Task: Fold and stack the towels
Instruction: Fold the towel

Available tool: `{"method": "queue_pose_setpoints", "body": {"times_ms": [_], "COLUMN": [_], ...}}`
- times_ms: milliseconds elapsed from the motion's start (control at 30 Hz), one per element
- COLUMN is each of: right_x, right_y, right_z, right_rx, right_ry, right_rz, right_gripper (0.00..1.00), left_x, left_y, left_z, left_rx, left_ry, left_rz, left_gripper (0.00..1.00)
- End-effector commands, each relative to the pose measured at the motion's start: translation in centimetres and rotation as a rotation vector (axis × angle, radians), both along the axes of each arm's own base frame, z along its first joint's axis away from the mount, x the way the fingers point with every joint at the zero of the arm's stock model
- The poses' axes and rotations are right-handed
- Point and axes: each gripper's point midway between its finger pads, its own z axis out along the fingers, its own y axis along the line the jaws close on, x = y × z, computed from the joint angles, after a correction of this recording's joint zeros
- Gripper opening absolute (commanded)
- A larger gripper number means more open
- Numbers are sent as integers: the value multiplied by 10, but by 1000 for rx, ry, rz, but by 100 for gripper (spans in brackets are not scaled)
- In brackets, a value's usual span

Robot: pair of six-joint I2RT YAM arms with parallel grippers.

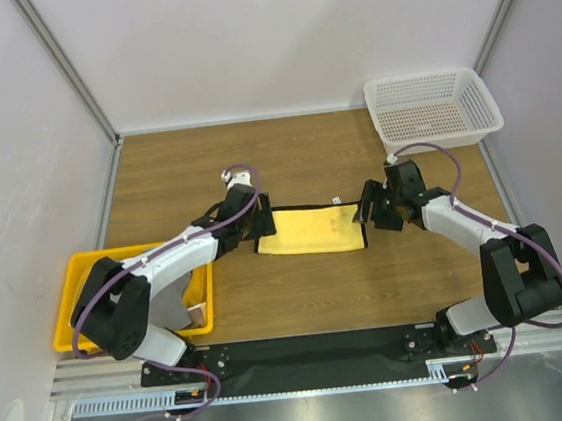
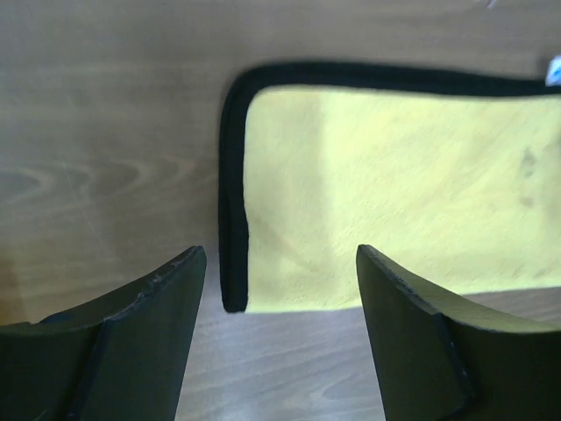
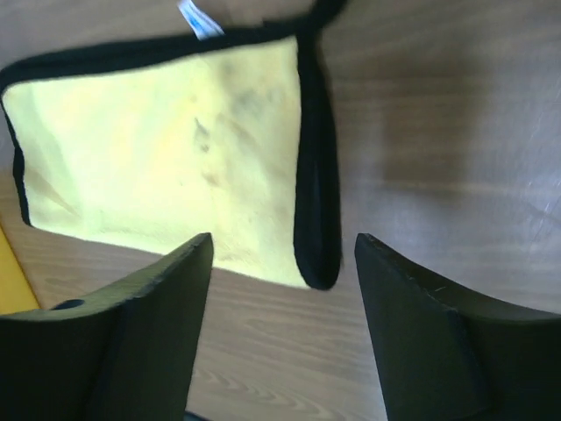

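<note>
A plain yellow towel [image 1: 310,230] with black edging lies folded in a flat strip at the middle of the wooden table. My left gripper [image 1: 251,226] hovers at its left end, jaws open and empty. The towel's near left corner [image 2: 235,294] shows just beyond the gap between the left fingers [image 2: 149,324]. My right gripper [image 1: 369,207] is at the towel's right end, also open with nothing between its fingers [image 3: 412,324]; the black-edged near right corner [image 3: 320,272] lies just ahead of them. A grey towel [image 1: 170,305] lies crumpled in the yellow tray.
A yellow plastic tray [image 1: 77,282] sits at the near left under the left arm. A white mesh basket [image 1: 433,106] stands at the far right corner. White walls close in the table on the left, back and right.
</note>
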Motion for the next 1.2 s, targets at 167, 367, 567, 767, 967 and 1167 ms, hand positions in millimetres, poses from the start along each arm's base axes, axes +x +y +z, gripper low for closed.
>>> {"method": "queue_pose_setpoints", "body": {"times_ms": [167,367,567,767,967,1167], "right_x": [13,29,48,63,65,63], "right_y": [22,47,84,104,104,99], "right_z": [61,60,57,30,13,-1], "right_rx": [31,68,66,43,9,-27], "right_ry": [-166,-188,-218,-178,-162,-137], "right_rz": [16,36,122,127,106,102], "right_gripper": [28,7,0,0,0,0], "left_x": [-15,-17,-18,-25,-32,-33], "left_y": [4,6,12,13,2,7], "left_z": [-27,-39,-51,-58,-65,-73], "left_rx": [-71,-103,-154,-252,-345,-319], "left_ry": [72,82,109,135,172,183], "left_rz": [92,139,178,222,235,260], "left_gripper": [75,77,75,70,62,52]}}
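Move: The folded yellow towel's near left corner lies some 2 cm back and 1 cm left of the left hand, about 6 cm below it. The towel's middle is roughly 13 cm right and 3 cm ahead of that hand. From the right hand, the towel's middle is about 16 cm left, 4 cm ahead and 5 cm down; the white tag stands some 9 cm left and 9 cm ahead, and the near right corner about 2 cm left, level with it. Down about 5 cm and slightly back goes the left hand, rolling its left side down some 20 degrees, turning counter-clockwise, and starting to narrow its fingers around the towel's near left corner. Leftward, the right hand closes its empty fingers and arcs about 10 cm left and 5 cm forward, rising and then sinking again over the towel towards its middle, shut tips pointing down at it. ##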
